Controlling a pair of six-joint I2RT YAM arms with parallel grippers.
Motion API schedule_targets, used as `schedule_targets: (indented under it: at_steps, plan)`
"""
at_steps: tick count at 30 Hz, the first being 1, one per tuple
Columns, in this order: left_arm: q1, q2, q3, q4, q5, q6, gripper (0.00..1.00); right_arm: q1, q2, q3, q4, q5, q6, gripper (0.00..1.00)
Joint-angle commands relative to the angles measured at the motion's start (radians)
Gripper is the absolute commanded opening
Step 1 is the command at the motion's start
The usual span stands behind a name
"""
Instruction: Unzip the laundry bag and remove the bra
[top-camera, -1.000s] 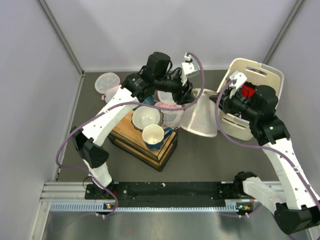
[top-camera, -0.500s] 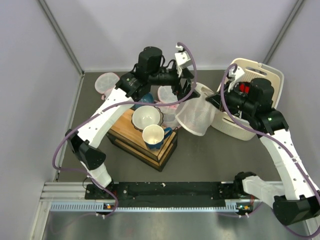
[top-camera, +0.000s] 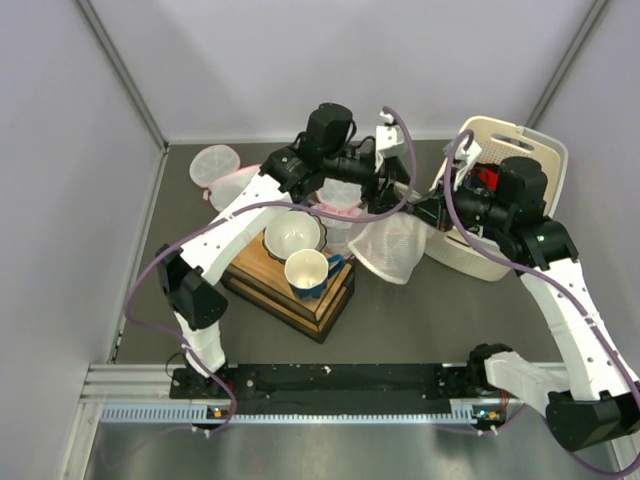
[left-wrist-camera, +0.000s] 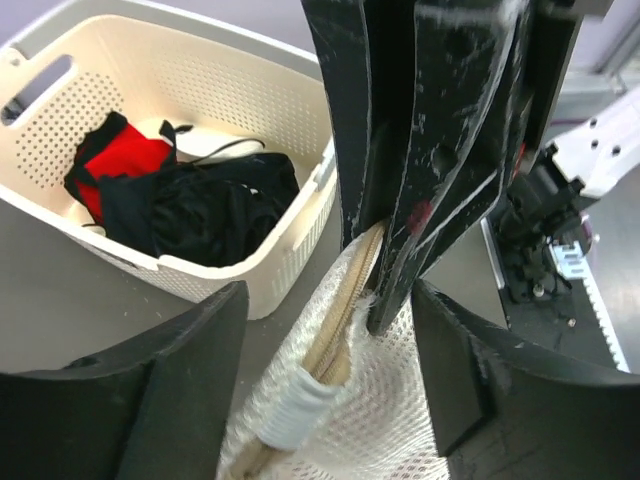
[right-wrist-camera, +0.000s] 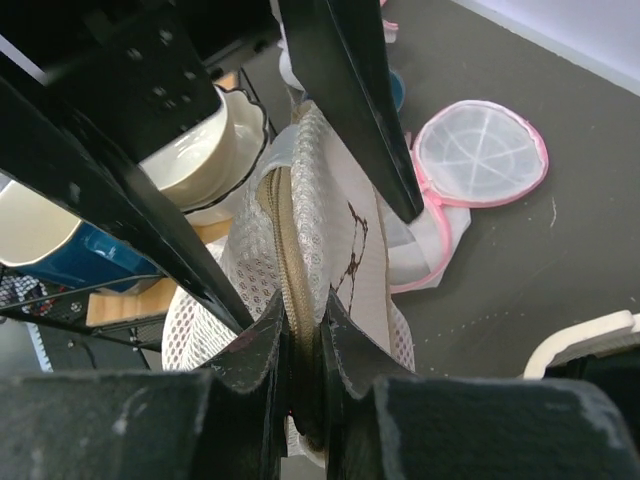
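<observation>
The white mesh laundry bag (top-camera: 392, 247) hangs between both grippers, in front of the cream basket (top-camera: 520, 150). My right gripper (right-wrist-camera: 303, 330) is shut on the bag's beige zipper band (right-wrist-camera: 285, 230). It also shows in the top view (top-camera: 428, 208). My left gripper (left-wrist-camera: 320, 390) is open, with one finger on each side of the bag's zipper edge (left-wrist-camera: 340, 320), right beside the right gripper's fingertips (left-wrist-camera: 385, 300). The red bra (left-wrist-camera: 120, 165) lies in the basket (left-wrist-camera: 250, 90), partly under a black garment (left-wrist-camera: 215, 210). It shows red in the top view (top-camera: 487, 180).
A wooden crate (top-camera: 270, 275) holds a white bowl (top-camera: 293, 232) and a blue mug (top-camera: 307, 270) left of the bag. Small pink-trimmed mesh bags lie at the back left (top-camera: 215, 163) and under the left arm (right-wrist-camera: 480, 150). Grey walls enclose the table.
My left arm has shifted slightly right, close to the right gripper at the bag's zipper. The bag has sagged lower. The right gripper has stayed by the basket.
</observation>
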Motion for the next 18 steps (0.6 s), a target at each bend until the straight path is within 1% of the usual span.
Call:
schedule_targets:
  at_steps: [1,2,3,5,6,9,10,11,13,16,17,18]
  plan:
    - [-0.011,0.0,0.041,-0.079,0.053,0.127,0.66,-0.007,0.002,0.063,0.024,-0.062,0.011,0.0]
    - [-0.009,-0.001,0.039,-0.101,0.036,0.131,0.62,-0.007,0.004,0.063,0.023,-0.061,0.011,0.0]
    - [-0.011,-0.002,0.036,-0.112,0.031,0.151,0.49,-0.007,0.004,0.064,0.021,-0.058,0.011,0.0]
    - [-0.009,-0.005,0.035,-0.124,0.018,0.159,0.34,-0.007,0.007,0.067,0.017,-0.049,-0.017,0.0]
    - [-0.011,-0.007,0.034,-0.133,-0.004,0.164,0.2,-0.008,0.008,0.067,0.015,-0.041,-0.019,0.0]
    - [-0.011,-0.02,0.025,-0.133,-0.038,0.167,0.18,-0.007,0.008,0.071,0.0,-0.01,-0.032,0.0]
    - [-0.011,-0.023,0.015,-0.133,-0.042,0.17,0.25,-0.008,0.005,0.074,-0.006,0.006,-0.042,0.0]
    - [-0.009,-0.028,0.01,-0.133,-0.045,0.174,0.29,-0.007,0.005,0.074,-0.011,0.014,-0.045,0.0]
    - [-0.008,-0.037,-0.001,-0.133,-0.058,0.182,0.34,-0.007,0.005,0.075,-0.022,0.028,-0.055,0.0]
    - [-0.009,-0.043,-0.011,-0.133,-0.078,0.188,0.32,-0.007,0.002,0.077,-0.034,0.043,-0.062,0.0]
    - [-0.009,-0.043,-0.013,-0.135,-0.085,0.187,0.08,-0.007,0.002,0.077,-0.037,0.046,-0.065,0.0]
    - [-0.008,-0.045,-0.012,-0.135,-0.1,0.178,0.0,-0.007,0.002,0.077,-0.04,0.048,-0.065,0.0]
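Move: The laundry bag's zip edge runs just under the left hand's open fingers, about 3 cm below its hand point, and the right fingertips already grip that edge some 4 cm farther right. From the right hand, this stretch is roughly 2 cm ahead and 4 cm left. From the left hand, the laundry basket is about 15 cm ahead, 27 cm right and 28 cm below; the pink-rimmed bag about 17 cm ahead, 12 cm left and 34 cm below; the blue mug some 7 cm back, 20 cm left and 18 cm below. Straight down by about 3 cm, the left hand sinks over the zip edge with its fingers closing from wide to nearly shut, and pinches the edge right beside the right gripper's tips, edging back about 1 cm and forward again on the way. The right hand keeps its shut grip on the edge, easing down only about 1 cm. ##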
